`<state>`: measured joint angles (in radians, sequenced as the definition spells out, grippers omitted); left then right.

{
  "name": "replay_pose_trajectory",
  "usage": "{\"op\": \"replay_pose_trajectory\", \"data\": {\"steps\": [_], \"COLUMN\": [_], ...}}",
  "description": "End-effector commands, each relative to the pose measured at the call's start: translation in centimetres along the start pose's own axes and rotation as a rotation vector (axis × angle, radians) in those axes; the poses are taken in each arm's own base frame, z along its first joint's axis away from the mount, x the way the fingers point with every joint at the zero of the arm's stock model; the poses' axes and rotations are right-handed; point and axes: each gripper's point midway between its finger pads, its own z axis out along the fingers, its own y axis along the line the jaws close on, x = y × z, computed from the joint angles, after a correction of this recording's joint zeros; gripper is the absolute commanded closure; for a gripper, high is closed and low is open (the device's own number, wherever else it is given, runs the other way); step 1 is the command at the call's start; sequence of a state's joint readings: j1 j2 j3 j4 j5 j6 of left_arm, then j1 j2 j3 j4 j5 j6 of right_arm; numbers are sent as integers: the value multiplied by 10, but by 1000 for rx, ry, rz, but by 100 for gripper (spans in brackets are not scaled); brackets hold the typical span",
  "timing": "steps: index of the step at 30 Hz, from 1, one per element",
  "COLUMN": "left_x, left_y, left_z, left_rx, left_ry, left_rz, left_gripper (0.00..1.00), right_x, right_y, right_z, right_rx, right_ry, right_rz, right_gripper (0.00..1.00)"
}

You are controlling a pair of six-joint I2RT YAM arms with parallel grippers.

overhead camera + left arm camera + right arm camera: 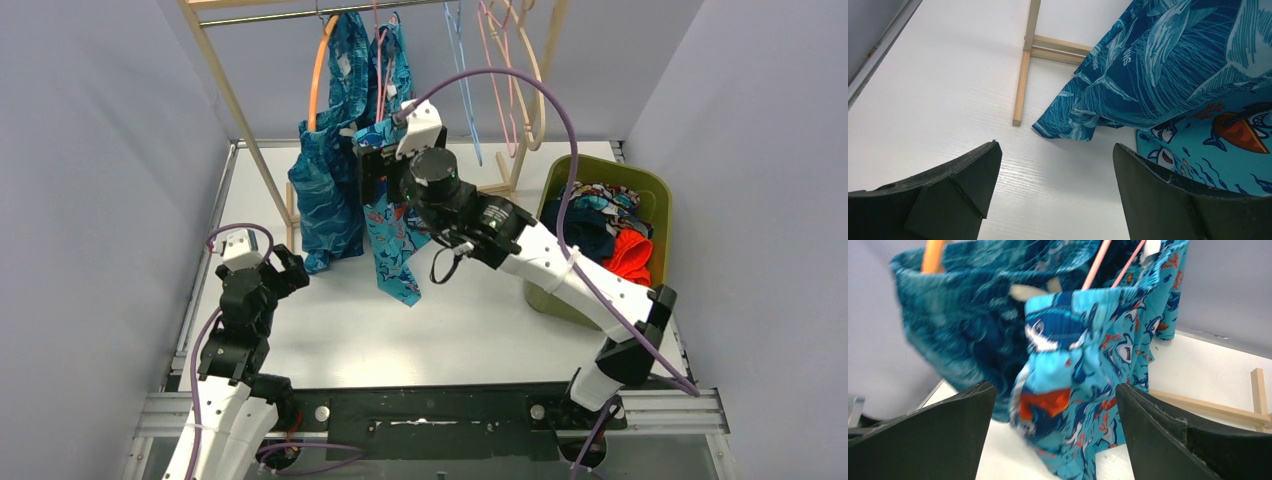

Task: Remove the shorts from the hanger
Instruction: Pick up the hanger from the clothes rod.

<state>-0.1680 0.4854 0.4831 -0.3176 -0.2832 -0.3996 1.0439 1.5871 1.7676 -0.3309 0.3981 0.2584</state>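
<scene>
Two pairs of shorts hang from the rack. The dark teal print shorts [325, 190] [1158, 70] [958, 330] are on an orange hanger [318, 70] [933, 255]. The turquoise cartoon-shark shorts [395, 250] [1218, 145] [1073, 375] are on a pink hanger [380, 60] [1103, 262]. My right gripper [368, 170] [1055, 390] is raised and open, facing the shark shorts just under their waistband; the fabric hangs in line with the gap, ungripped. My left gripper [288, 268] [1055, 170] is open and empty, low over the table left of the hanging hems.
The wooden rack's foot [1023, 75] and leg [235, 100] stand by the left arm. Empty blue and pink hangers [500, 70] hang to the right. A green basket [655, 190] at the right holds several shorts, one orange-red [630, 255].
</scene>
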Motion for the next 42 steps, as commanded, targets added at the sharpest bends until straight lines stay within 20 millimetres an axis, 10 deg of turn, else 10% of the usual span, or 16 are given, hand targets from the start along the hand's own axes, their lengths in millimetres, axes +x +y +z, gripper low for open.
{"op": "replay_pose_trajectory", "data": {"steps": [1, 12, 27, 33, 42], "left_x": [-18, -19, -17, -17, -16], "left_y": [-5, -6, -6, -6, -7], "left_z": [-1, -1, 0, 0, 1], "left_rx": [17, 23, 21, 25, 30], "left_ry": [-61, -59, -51, -54, -50], "left_rz": [-18, -16, -15, -15, -14], "left_gripper": [17, 17, 17, 17, 17], "right_x": [-23, -39, -38, -62, -84], "right_y": [-3, -22, -52, -50, -69], "right_z": [17, 62, 63, 37, 25], "right_rx": [-20, 177, 288, 265, 325], "right_ry": [-18, -26, -35, -191, -237], "right_rz": [46, 22, -7, -26, -57], "right_gripper": [8, 16, 54, 100, 100]}}
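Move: The near lower end of the loaded pink hanger, with the fish-print shorts' waistband on it, is roughly 9 cm ahead of the right hand, 2 cm to its left and 1 cm above. Almost level with that end, the orange hanger's near end sits about 11 cm to the hand's left and 10 cm ahead; the empty blue hanger's near end is around 8 cm ahead and 14 cm right. From the left hand, the pink hanger's end lies some 14 cm ahead, 18 cm right and 22 cm up. Forward about 9 cm goes the open right hand, at first edging left, then back to the right while it turns some 15 degrees clockwise, bringing its jaws around the near end of the loaded pink hanger. The fingers shut and pinch the bunched fish-print cloth at the waistband there, and the hand eases about 3 cm right and slightly up with it. ##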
